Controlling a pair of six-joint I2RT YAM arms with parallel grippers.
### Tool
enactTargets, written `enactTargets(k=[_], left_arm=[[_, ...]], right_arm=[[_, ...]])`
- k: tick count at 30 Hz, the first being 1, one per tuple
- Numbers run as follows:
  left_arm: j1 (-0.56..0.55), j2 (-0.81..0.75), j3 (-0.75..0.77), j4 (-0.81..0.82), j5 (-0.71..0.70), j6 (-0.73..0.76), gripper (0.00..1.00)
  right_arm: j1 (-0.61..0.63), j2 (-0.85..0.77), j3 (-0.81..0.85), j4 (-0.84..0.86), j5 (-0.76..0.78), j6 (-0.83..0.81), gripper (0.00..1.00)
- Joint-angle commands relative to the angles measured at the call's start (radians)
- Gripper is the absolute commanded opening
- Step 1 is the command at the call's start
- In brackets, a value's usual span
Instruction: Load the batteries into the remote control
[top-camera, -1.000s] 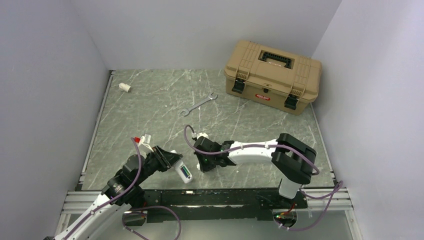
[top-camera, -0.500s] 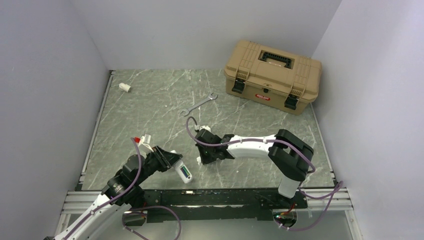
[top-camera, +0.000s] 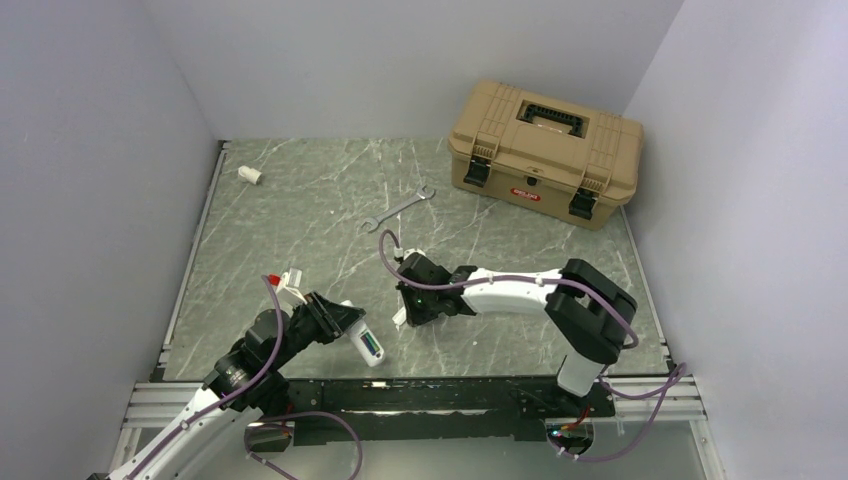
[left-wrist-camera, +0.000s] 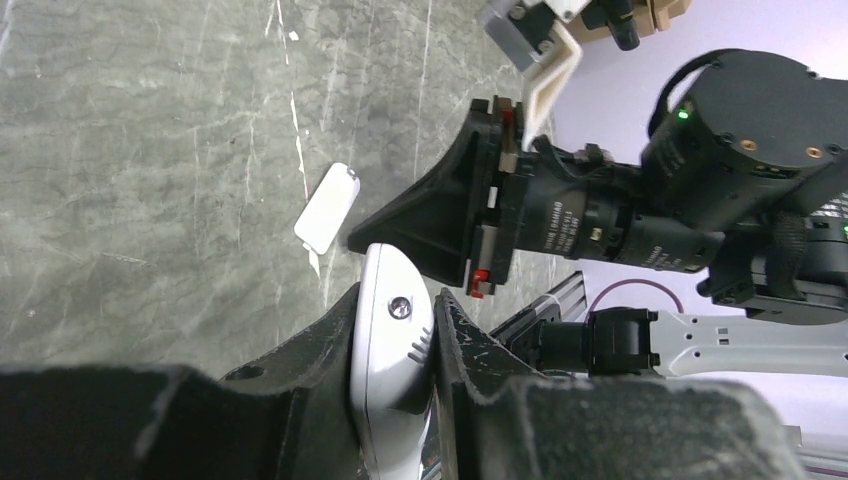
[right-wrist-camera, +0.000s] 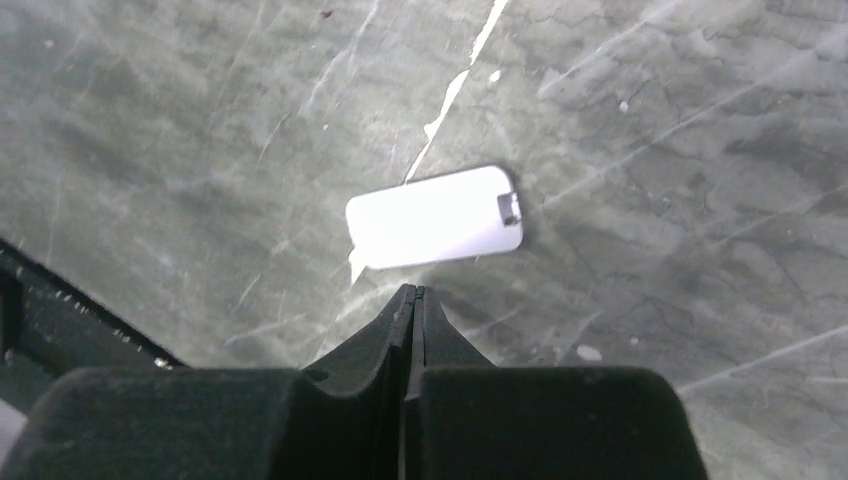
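My left gripper (top-camera: 350, 325) is shut on the remote control (top-camera: 367, 344), a slim white bar held off the table near the front edge. A green battery (top-camera: 373, 346) shows in its recess. In the left wrist view the remote control (left-wrist-camera: 392, 340) is clamped between both fingers of the left gripper (left-wrist-camera: 397, 297). My right gripper (top-camera: 403, 314) is shut and empty. Its tips point at a small loose white tab (top-camera: 399, 320) lying flat on the table. The right wrist view shows the right gripper (right-wrist-camera: 411, 291) just short of the white tab (right-wrist-camera: 435, 217).
A tan toolbox (top-camera: 545, 150) stands closed at the back right. A metal wrench (top-camera: 397, 208) lies mid-table, and a short white tube stub (top-camera: 249, 174) lies at the back left. Grey walls close in on three sides.
My right gripper has drawn back from beside the remote control and shifted a little away from the front edge, its tips now at the white tab. The left arm has not moved.
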Motion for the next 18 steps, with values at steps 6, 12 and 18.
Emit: enactTargets(k=[6,12,18], left_arm=[[-0.001,-0.003,0.036,0.053,0.000,0.008,0.00],[-0.001,-0.011,0.053,0.023,-0.007,0.015,0.00],[-0.001,-0.047,0.050,-0.011,-0.007,0.008,0.00]], right_arm=[[-0.007,-0.149,0.029,0.025,-0.024,-0.093,0.05],[-0.022,-0.016,0.153,-0.031,0.003,-0.114,0.04],[-0.045,0.095,0.214,-0.040,0.004,-0.121,0.03]])
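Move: The battery cover lies flat on the table just beyond the right hand's shut fingertips, its middle about 2 cm ahead, 1 cm to the left and 1 cm lower. The remote control, held in the left gripper, is some 10 cm to the right hand's left, 4 cm back and 8 cm higher; the wrench lies roughly 26 cm ahead and 3 cm left. From the left hand the cover is about 4 cm ahead, 10 cm to the right and 11 cm down. Coming off the battery cover's near right long side, the right hand hops over the cover with its fingers still shut: first almost straight up, about 5 cm, then forward and left some 3.5 cm each way, already sinking by about 2 cm towards the table on the far left side. The fingertips swing outward slightly, under 10 degrees. The left hand keeps its hold on the remote control. ##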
